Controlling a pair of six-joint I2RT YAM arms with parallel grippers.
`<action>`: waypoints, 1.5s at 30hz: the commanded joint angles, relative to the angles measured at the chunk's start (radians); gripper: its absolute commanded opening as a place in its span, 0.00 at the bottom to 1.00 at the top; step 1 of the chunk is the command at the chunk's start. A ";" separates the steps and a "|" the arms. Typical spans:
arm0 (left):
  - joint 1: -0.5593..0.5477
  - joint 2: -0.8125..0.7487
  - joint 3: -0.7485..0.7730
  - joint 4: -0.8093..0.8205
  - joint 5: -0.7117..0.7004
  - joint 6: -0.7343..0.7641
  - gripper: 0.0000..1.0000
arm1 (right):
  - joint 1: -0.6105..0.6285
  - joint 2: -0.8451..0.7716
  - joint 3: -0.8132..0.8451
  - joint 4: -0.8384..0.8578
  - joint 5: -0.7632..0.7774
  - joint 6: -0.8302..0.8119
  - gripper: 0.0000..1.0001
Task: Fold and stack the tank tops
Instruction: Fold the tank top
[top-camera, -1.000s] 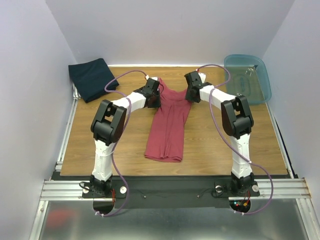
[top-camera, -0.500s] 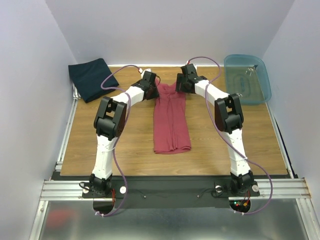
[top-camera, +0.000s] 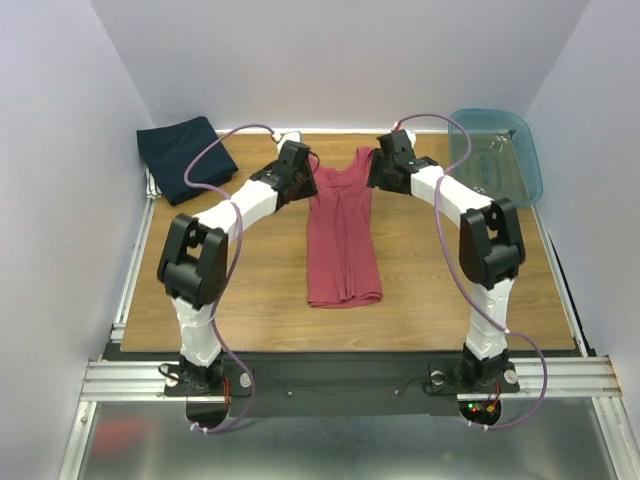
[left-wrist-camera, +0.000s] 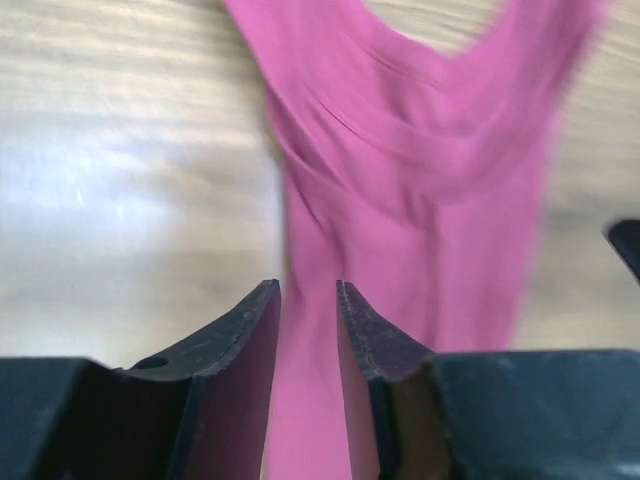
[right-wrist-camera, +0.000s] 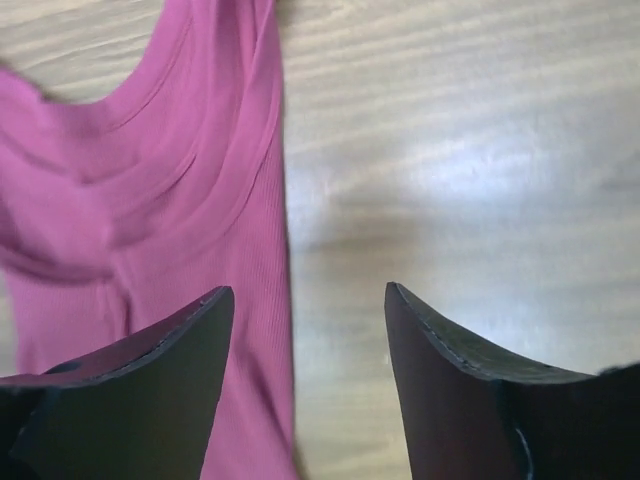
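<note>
The dark red tank top (top-camera: 342, 240) lies flat in the middle of the table, folded into a long narrow strip with its scoop neck at the far end. My left gripper (top-camera: 306, 184) hovers at its upper left corner. In the left wrist view the gripper (left-wrist-camera: 308, 285) is open by a narrow gap, with the cloth (left-wrist-camera: 420, 200) lying below and nothing pinched. My right gripper (top-camera: 376, 178) is at the top's upper right corner. In the right wrist view it (right-wrist-camera: 308, 288) stands wide open over the cloth's edge (right-wrist-camera: 150, 200) and bare wood. The navy tank top (top-camera: 183, 157) sits folded at the far left.
A translucent blue plastic tub (top-camera: 500, 155) stands at the far right corner. The wooden table (top-camera: 230, 280) is bounded by white walls at the left, back and right. Purple cables loop over both arms.
The red top went from a slanted, lifted position to lying straight and flat. The right gripper opened and let go of it. Both arms rose above the neckline.
</note>
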 joint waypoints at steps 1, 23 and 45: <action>-0.148 -0.167 -0.105 -0.018 -0.039 0.035 0.38 | 0.001 -0.128 -0.122 0.026 -0.027 0.063 0.67; -0.598 -0.057 -0.178 0.007 -0.077 -0.046 0.21 | 0.002 0.190 0.103 0.033 -0.093 0.065 0.40; -0.685 0.006 -0.262 -0.013 -0.057 -0.078 0.00 | 0.001 0.254 0.167 0.032 -0.040 0.010 0.07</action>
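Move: The tank top's near right hem corner lies about 28 cm back and 20 cm right of the left hand, 10 cm lower; the near left hem corner is about 29 cm straight back, the left strap some 10 cm ahead and 3 cm left. For the right hand, the shirt's right edge below the armhole is about 2 cm ahead, 2 cm left and 6 cm down, the right strap 13 cm ahead and 3 cm left. Left hand sweeps back some 27 cm, rightward and down to pinch the hem corner; right lowers, pinching the side edge. ##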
